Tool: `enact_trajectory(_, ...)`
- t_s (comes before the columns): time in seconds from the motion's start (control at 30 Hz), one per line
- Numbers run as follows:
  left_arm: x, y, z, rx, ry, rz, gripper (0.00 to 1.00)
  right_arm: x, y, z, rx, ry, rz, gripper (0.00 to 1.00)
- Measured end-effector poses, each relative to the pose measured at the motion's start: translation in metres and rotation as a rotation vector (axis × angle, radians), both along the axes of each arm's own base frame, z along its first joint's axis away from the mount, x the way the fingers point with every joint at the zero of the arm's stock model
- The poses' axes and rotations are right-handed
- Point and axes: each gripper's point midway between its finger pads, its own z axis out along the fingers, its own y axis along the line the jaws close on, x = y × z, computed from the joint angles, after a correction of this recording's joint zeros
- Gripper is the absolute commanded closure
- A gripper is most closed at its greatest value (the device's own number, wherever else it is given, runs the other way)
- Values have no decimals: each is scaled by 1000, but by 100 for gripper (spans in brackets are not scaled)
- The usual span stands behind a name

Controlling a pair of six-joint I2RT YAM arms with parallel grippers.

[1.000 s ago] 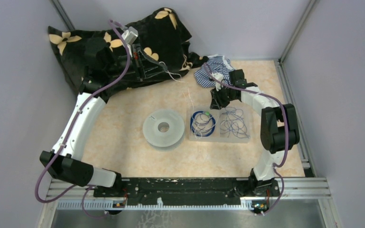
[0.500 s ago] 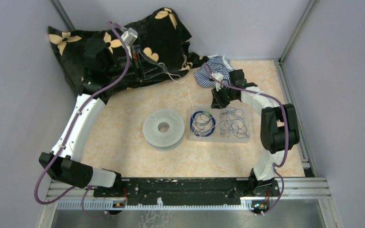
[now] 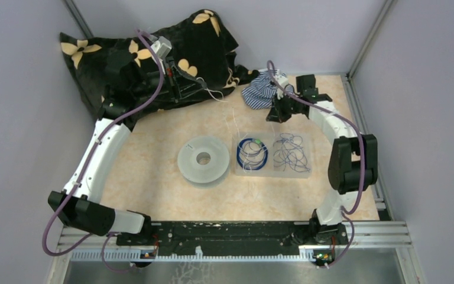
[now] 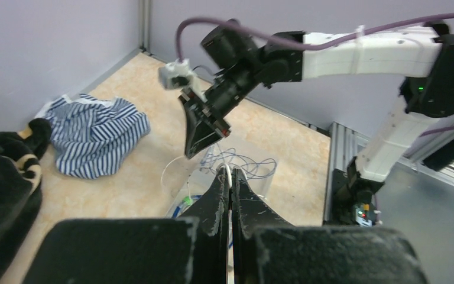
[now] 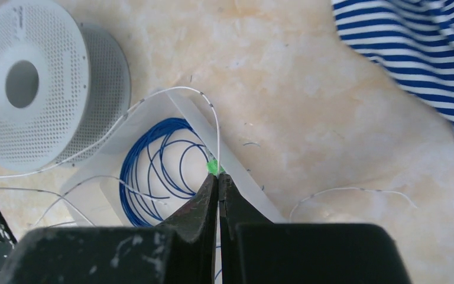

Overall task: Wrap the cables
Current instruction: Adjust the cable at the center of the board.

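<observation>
The cables lie in a clear tray [image 3: 236, 172]: a dark blue ring coil [image 3: 252, 154] with a green bit [image 5: 213, 167], and a loose blue tangle [image 3: 291, 152]. A thin whitish cable [image 3: 234, 121] runs from the tray up to my left gripper [image 3: 206, 87], which is shut on it over the black cloth; the wire loops out at the tips [image 4: 229, 173]. My right gripper [image 3: 275, 114] hangs above the tray's far edge. Its jaws are shut [image 5: 217, 176], and a whitish cable [image 5: 171, 90] arches down into the tips just over the green bit.
A pale perforated spool [image 3: 203, 158] stands left of the tray. A striped blue-white cloth [image 3: 263, 89] lies at the back by the right gripper. A black floral cloth [image 3: 124, 53] fills the back left corner. Another white strand [image 5: 354, 190] lies on the table.
The right gripper has shut and moved up and back from the tray toward the striped cloth. The left arm has barely moved.
</observation>
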Motion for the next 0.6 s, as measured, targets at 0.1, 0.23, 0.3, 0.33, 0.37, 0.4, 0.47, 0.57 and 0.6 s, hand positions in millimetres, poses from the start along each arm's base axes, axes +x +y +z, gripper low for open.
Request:
enact_trajectory(0.1, 6, 2, -2, 11, -16, 38, 100, 9, -12, 31, 47, -39, -50, 100)
enact_trajectory(0.23, 19, 8, -7, 38, -28, 112, 100, 19, -30, 91, 94, -152, -116, 100)
enact_trajectory(0.3, 26, 13, -10, 54, -37, 157, 100, 21, -38, 124, 109, -221, -147, 100)
enact_trajectory(0.33, 30, 16, -10, 64, -43, 183, 100, 21, -41, 141, 116, -257, -162, 100)
enact_trajectory(0.37, 33, 19, -10, 71, -49, 204, 100, 21, -44, 154, 120, -286, -174, 100)
enact_trajectory(0.4, 37, 22, -8, 79, -59, 231, 100, 20, -48, 173, 124, -327, -194, 100)
enact_trajectory(0.47, 42, 28, 0, 90, -88, 272, 100, 19, -54, 203, 128, -393, -223, 100)
enact_trajectory(0.57, 48, 36, 14, 100, -142, 328, 100, 18, -66, 243, 120, -490, -281, 100)
enact_trajectory(0.6, 49, 40, 21, 104, -162, 349, 100, 17, -73, 256, 110, -525, -309, 100)
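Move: The right hand already pinches a white cable just above the far edge of the clear box, whose middle lies about 7 cm back, 2 cm to its right and 11 cm below; the blue coil is some 7 cm back and 5 cm left, the striped cloth about 17 cm ahead and 1 cm right. From the left hand, holding white cable high up, the box is level ahead, some 20 cm right and 41 cm below. The right hand keeps its pinch on the white cable and hoists it fast, about 25 cm straight up away from the clear box, drifting some 7 cm right as the fingers tip upward and swing clockwise. Meanwhile the left hand, still shut on its own white cable, goes about 5 cm forward and 4 cm left, away from the box, dipping slightly before it rises, and turns some 20 degrees counter-clockwise. ##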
